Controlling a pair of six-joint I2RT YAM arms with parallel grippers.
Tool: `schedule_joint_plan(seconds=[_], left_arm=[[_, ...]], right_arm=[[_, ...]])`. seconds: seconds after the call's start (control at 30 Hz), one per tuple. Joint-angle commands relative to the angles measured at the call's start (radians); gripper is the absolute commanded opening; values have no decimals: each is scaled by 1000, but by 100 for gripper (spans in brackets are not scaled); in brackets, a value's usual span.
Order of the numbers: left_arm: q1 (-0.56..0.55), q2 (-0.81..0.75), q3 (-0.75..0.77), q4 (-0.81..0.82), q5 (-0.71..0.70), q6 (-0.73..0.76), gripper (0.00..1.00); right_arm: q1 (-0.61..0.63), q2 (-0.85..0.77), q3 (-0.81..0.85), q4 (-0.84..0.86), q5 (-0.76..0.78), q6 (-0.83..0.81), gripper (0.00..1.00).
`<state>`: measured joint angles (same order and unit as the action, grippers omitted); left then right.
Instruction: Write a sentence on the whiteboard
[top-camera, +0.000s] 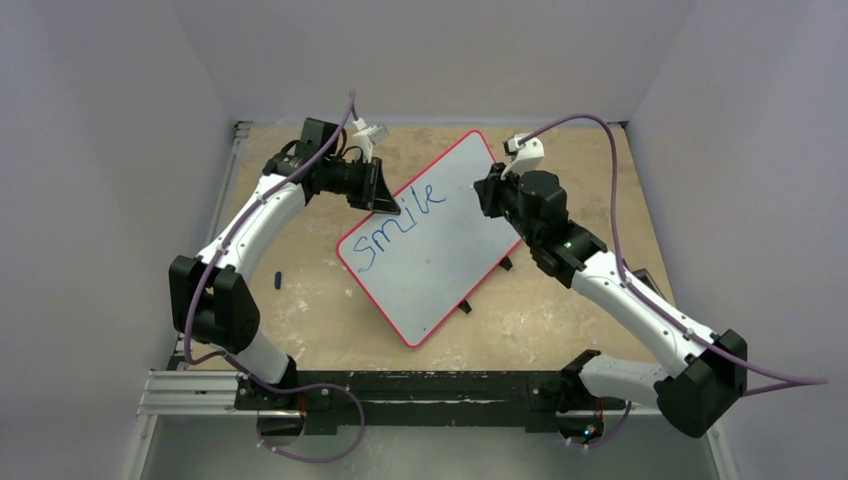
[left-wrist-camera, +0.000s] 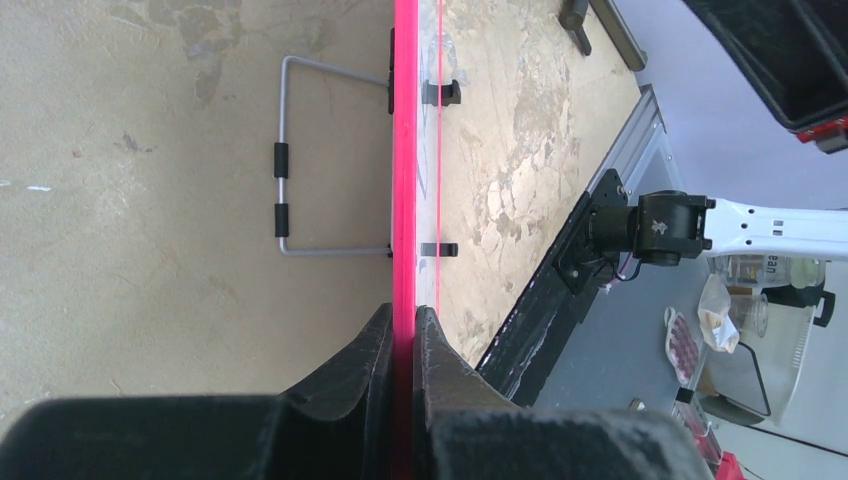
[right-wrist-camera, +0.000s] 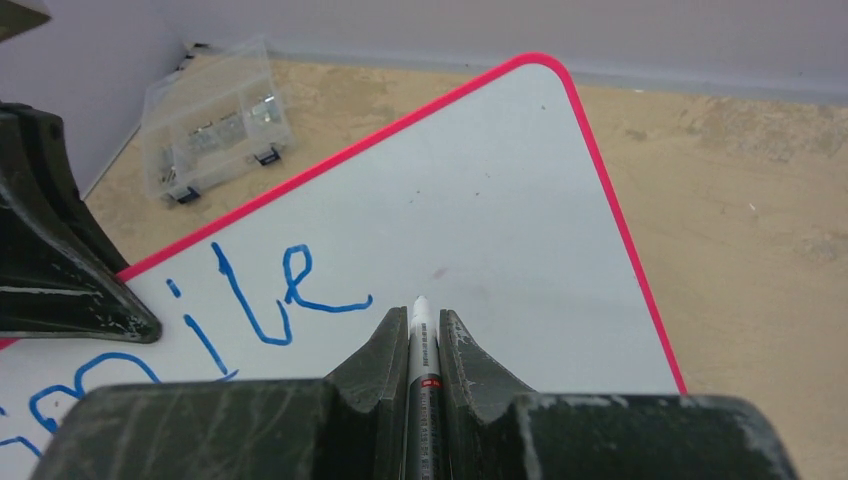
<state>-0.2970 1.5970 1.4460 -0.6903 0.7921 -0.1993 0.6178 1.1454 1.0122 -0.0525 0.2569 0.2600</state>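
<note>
The whiteboard (top-camera: 440, 262), white with a thin red rim, lies slanted mid-table. Blue handwriting on it reads "smile" (top-camera: 400, 222), the visible part of the sentence, also seen as "ile" (right-wrist-camera: 262, 300) in the right wrist view. My left gripper (top-camera: 382, 195) is shut on the board's upper-left rim (left-wrist-camera: 405, 150), its jaws pinching the red edge in the left wrist view (left-wrist-camera: 404, 312). My right gripper (right-wrist-camera: 421, 315) is shut on a grey-and-white marker (right-wrist-camera: 421, 345), tip just right of the "e" over bare board (right-wrist-camera: 480, 180). In the top view that gripper (top-camera: 488, 190) is over the board's upper right part.
A clear plastic compartment box (right-wrist-camera: 215, 120) sits by the back wall. A small dark blue object (top-camera: 278, 278) lies on the table left of the board. A wire stand (left-wrist-camera: 285, 170) and black feet (top-camera: 465, 306) show under the board. The black base rail (top-camera: 430, 390) runs along the near edge.
</note>
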Motion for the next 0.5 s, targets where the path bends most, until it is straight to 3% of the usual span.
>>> schedule_joint_plan(seconds=[0.0,0.47], left_arm=[[4,-52,16,89,0,17,0],[5,-55,14,90,1,17,0]], right_arm=[[-26,28,-7,81,-51,0,0],[-40,153,55,124,-124,26,0]])
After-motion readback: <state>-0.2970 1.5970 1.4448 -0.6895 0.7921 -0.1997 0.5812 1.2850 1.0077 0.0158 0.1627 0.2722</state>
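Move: The right hand holds the marker just off the whiteboard. Blank board right of "smile" lies some 6 cm ahead of it, 3 cm left and 6 cm lower. The written "e" is about 5 cm ahead, 8 cm left and 5 cm down; the left gripper on the board's edge is about level, 16 cm left and 6 cm down. From the left hand, that blank spot lies roughly 6 cm ahead, 13 cm right, at about its height. Down and forward first, then bearing left as well, the right hand brings the marker tip towards the blank board just right of the "e", about 5 cm in all, tipping some 5 degrees further down. Its fingers keep their grip on the marker; whether the tip touches can't be made out. The left hand stays still, pinching the board's edge. ##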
